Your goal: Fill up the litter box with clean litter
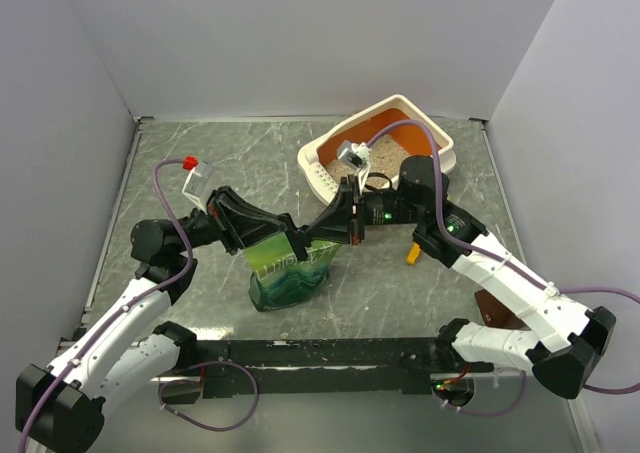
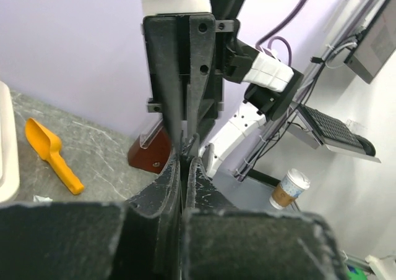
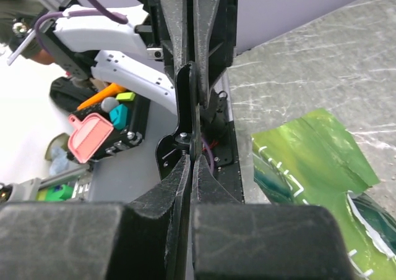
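The cream litter box [image 1: 440,145] with its orange inside stands at the back right. Clean litter [image 1: 383,154] lies in it as a beige grainy patch. A green bag [image 1: 287,276] stands upright in the middle of the table. Both grippers meet tip to tip over its top edge. My left gripper [image 1: 300,241] [image 2: 184,153] is shut on a thin black scissors-like tool. My right gripper [image 1: 322,231] [image 3: 193,159] faces it, nearly shut, with no bag between its jaws. The bag's green side [image 3: 309,162] shows in the right wrist view. The box's cream rim [image 2: 5,144] shows at the left wrist view's left edge.
An orange scoop [image 1: 412,255] [image 2: 52,153] lies on the table between the bag and the right arm, partly under that arm. A brown block [image 1: 496,310] [image 2: 150,155] sits near the right arm's base. White walls close in the table on three sides.
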`<state>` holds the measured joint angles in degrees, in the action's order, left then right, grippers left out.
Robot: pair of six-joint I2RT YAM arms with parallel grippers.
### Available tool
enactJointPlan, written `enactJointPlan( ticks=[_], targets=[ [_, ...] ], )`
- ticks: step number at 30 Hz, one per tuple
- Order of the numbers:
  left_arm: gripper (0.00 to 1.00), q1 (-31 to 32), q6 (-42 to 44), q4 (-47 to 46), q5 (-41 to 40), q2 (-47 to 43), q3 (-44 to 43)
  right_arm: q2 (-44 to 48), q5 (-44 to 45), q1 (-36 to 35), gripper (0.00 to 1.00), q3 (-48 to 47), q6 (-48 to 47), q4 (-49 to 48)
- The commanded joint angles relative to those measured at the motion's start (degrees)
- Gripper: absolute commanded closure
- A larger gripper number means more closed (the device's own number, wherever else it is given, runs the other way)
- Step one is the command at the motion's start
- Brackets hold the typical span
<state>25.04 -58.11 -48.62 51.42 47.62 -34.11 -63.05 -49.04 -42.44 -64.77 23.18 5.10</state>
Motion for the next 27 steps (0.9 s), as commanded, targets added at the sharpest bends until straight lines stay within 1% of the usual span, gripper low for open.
enactJointPlan(
  ticks=[1,4,5,7,9,11,13,15,18,23,27],
  targets=[
    [0.99,-0.08,0.01,-4.56,1.67,-0.42,-0.25,0.72,-0.81,1.21,0.67,-0.70,-0.85,-0.46],
    [0.99,-0.16,1.76,-1.93,1.76,-1.03,-1.05,3.18,0.34,3.58,0.49,0.08,-1.99,0.34],
    [0.99,-0.16,2.38,-0.96,1.67,-1.29,-1.31,3.80,1.04,4.20,0.46,0.00,-2.52,1.13],
    [0.99,-0.16,3.00,0.19,1.58,-1.56,-1.49,4.68,1.57,5.34,0.42,-0.27,-3.84,2.89],
    [0.99,-0.16,3.00,0.28,1.67,-1.65,-1.57,5.47,3.15,5.78,0.41,-0.62,-5.77,4.82],
    [0.99,-0.25,2.91,0.28,1.76,-1.47,-1.58,6.35,2.90,6.05,0.40,-0.36,-7.27,5.01],
    [0.99,-0.16,2.65,-0.07,1.67,-1.39,-1.57,6.62,0.97,6.05,0.39,-0.09,-7.88,3.87],
    [0.99,-0.16,2.30,-0.42,1.58,-1.12,-1.57,5.57,-2.80,6.14,0.37,0.17,-8.59,2.99],
    [0.99,-0.16,2.56,0.19,1.49,-0.95,-1.75,4.08,-5.53,5.96,0.36,-0.53,-10.34,3.51],
    [0.99,-0.16,2.91,1.42,0.70,-0.86,-1.66,3.02,-6.60,5.96,0.33,0.00,-10.61,1.14],
    [0.99,-0.16,3.96,3.79,-0.35,-0.68,-2.01,2.05,-8.18,5.17,0.31,0.96,-9.56,-2.55]
  ],
)
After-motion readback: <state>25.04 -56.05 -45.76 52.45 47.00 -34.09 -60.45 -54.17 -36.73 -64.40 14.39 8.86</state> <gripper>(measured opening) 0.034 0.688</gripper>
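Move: The black clip is pinched between both grippers: its middle lies about 2 cm to the right hand's left and, for the left hand, some 2 cm to its right, level with both. The green litter bag stands almost beneath, about 3 cm ahead of the right hand, 3 cm left and 27 below. From that hand, the litter box is roughly 30 cm ahead, 17 right and 30 below, and the orange scoop about 11 ahead, 24 right and 35 below. Letting go of the black clip, the right fingers open about two-thirds while the left fingers, already shut on the clip, keep their grip and stay nearly still. The right hand backs off to the right some 3 cm, swinging about 2 cm forward on the way and then easing partly back, with a slight wrist roll. ##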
